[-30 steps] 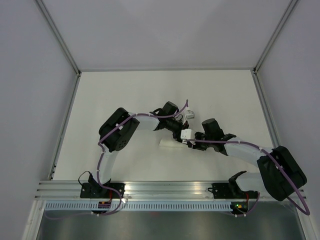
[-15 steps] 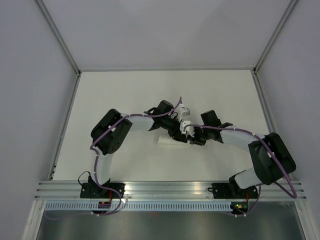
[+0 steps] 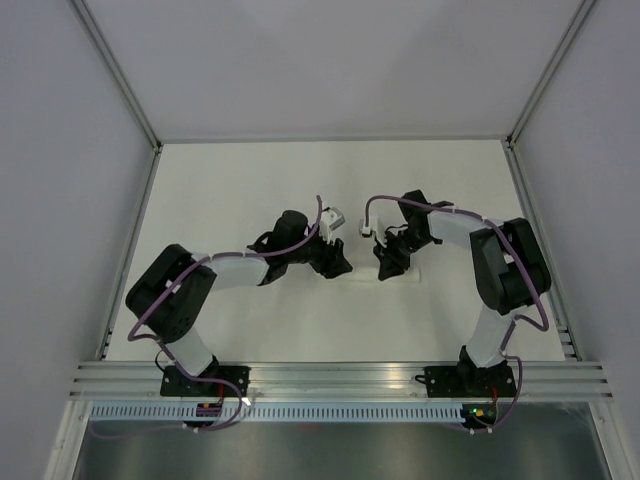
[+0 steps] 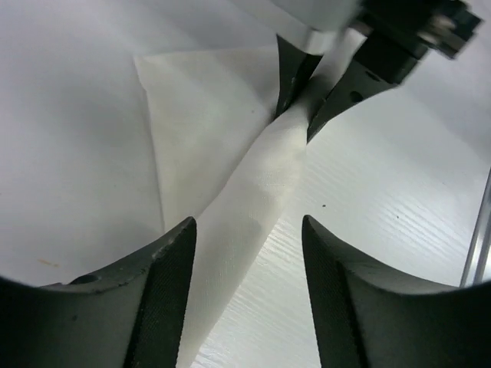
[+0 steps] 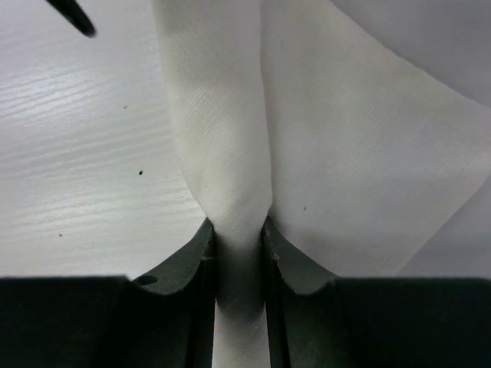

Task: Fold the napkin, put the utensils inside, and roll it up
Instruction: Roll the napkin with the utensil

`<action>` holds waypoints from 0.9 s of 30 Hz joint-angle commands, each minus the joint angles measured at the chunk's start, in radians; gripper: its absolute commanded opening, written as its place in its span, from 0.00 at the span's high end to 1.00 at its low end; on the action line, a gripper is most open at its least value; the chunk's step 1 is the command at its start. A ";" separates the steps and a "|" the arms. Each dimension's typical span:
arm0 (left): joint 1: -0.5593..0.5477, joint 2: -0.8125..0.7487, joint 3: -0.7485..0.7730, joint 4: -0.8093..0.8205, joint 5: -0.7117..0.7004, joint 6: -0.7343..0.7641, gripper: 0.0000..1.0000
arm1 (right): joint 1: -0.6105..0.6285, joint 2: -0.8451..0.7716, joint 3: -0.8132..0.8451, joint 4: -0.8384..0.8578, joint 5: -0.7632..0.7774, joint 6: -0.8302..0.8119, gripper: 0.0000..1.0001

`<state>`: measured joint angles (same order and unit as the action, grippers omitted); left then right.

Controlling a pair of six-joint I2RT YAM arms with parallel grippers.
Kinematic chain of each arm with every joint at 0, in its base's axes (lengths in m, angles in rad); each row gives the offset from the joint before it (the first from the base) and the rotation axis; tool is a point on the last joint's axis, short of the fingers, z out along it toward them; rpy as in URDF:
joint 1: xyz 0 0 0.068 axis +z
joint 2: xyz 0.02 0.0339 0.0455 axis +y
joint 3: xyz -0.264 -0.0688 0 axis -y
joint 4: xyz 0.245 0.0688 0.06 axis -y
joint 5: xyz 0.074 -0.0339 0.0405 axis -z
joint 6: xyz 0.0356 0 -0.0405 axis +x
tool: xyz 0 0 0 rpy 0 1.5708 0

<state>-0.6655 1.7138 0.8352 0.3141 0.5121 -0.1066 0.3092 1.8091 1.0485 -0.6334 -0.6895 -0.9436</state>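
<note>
The white napkin [image 4: 253, 176] lies on the table as a narrow roll with a loose flat flap [image 4: 203, 115] spread to one side. My left gripper [image 4: 247, 222] is open, and the roll runs up between its fingers, close to the left finger. At the roll's far end my right gripper [image 4: 295, 123] pinches it. In the right wrist view the right gripper [image 5: 238, 224] is shut on the napkin [image 5: 222, 138], whose flap [image 5: 360, 169] spreads to the right. From above, the left gripper [image 3: 340, 265] and right gripper [image 3: 385, 268] face each other mid-table. The utensils are hidden.
The white table [image 3: 250, 190] is boxed in by grey walls with metal frame posts [image 3: 120, 80]. An aluminium rail [image 3: 330, 375] carries both arm bases along the near edge. A metal strip [image 4: 479, 230] shows at the right of the left wrist view.
The left gripper has opened and drawn back to the left along the roll. The right gripper has turned and closed on the roll's other end. The roll has shifted slightly.
</note>
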 commanded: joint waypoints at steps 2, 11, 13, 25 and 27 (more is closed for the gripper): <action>-0.006 -0.115 -0.131 0.301 -0.106 -0.019 0.32 | -0.015 0.128 0.070 -0.152 0.039 -0.049 0.96; -0.199 -0.152 -0.234 0.392 -0.377 0.322 0.23 | -0.016 0.251 0.176 -0.250 0.057 -0.043 0.95; -0.261 -0.119 -0.182 0.353 -0.432 0.433 0.23 | -0.016 0.268 0.182 -0.258 0.062 -0.037 0.95; -0.368 0.096 -0.025 0.177 -0.630 0.757 0.00 | -0.018 0.332 0.258 -0.330 0.074 -0.038 0.95; -0.368 0.113 -0.019 0.166 -0.644 0.786 0.00 | -0.018 0.338 0.272 -0.338 0.074 -0.041 0.95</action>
<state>-1.0298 1.8023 0.7799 0.5129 -0.0692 0.5438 0.2840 2.0579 1.3487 -0.9852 -0.7635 -0.9459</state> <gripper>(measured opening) 0.993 0.302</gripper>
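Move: The left hand, empty, hovers over the left part of the napkin roll: the roll's middle is about 5 cm to its right, 1 cm back and 5 cm below. The right gripper pinches the roll about 12 cm to the left hand's right, level with it fore and aft and some 5 cm lower. The unrolled flap lies about 5 cm beyond the roll's middle. From the right hand, the roll's middle is about 7 cm left, at its own height. The right fingers keep their pinch on the roll and stay in place while the wrist turns nearly 20 degrees, the grip's upper side going forward. The left hand lifts about 2 cm, swings back and right, then comes forward and down some 4 cm towards the roll beside the right fingers, rolling about 50 degrees clockwise seen along its fingers and opening wide; its contact can't be made out. ##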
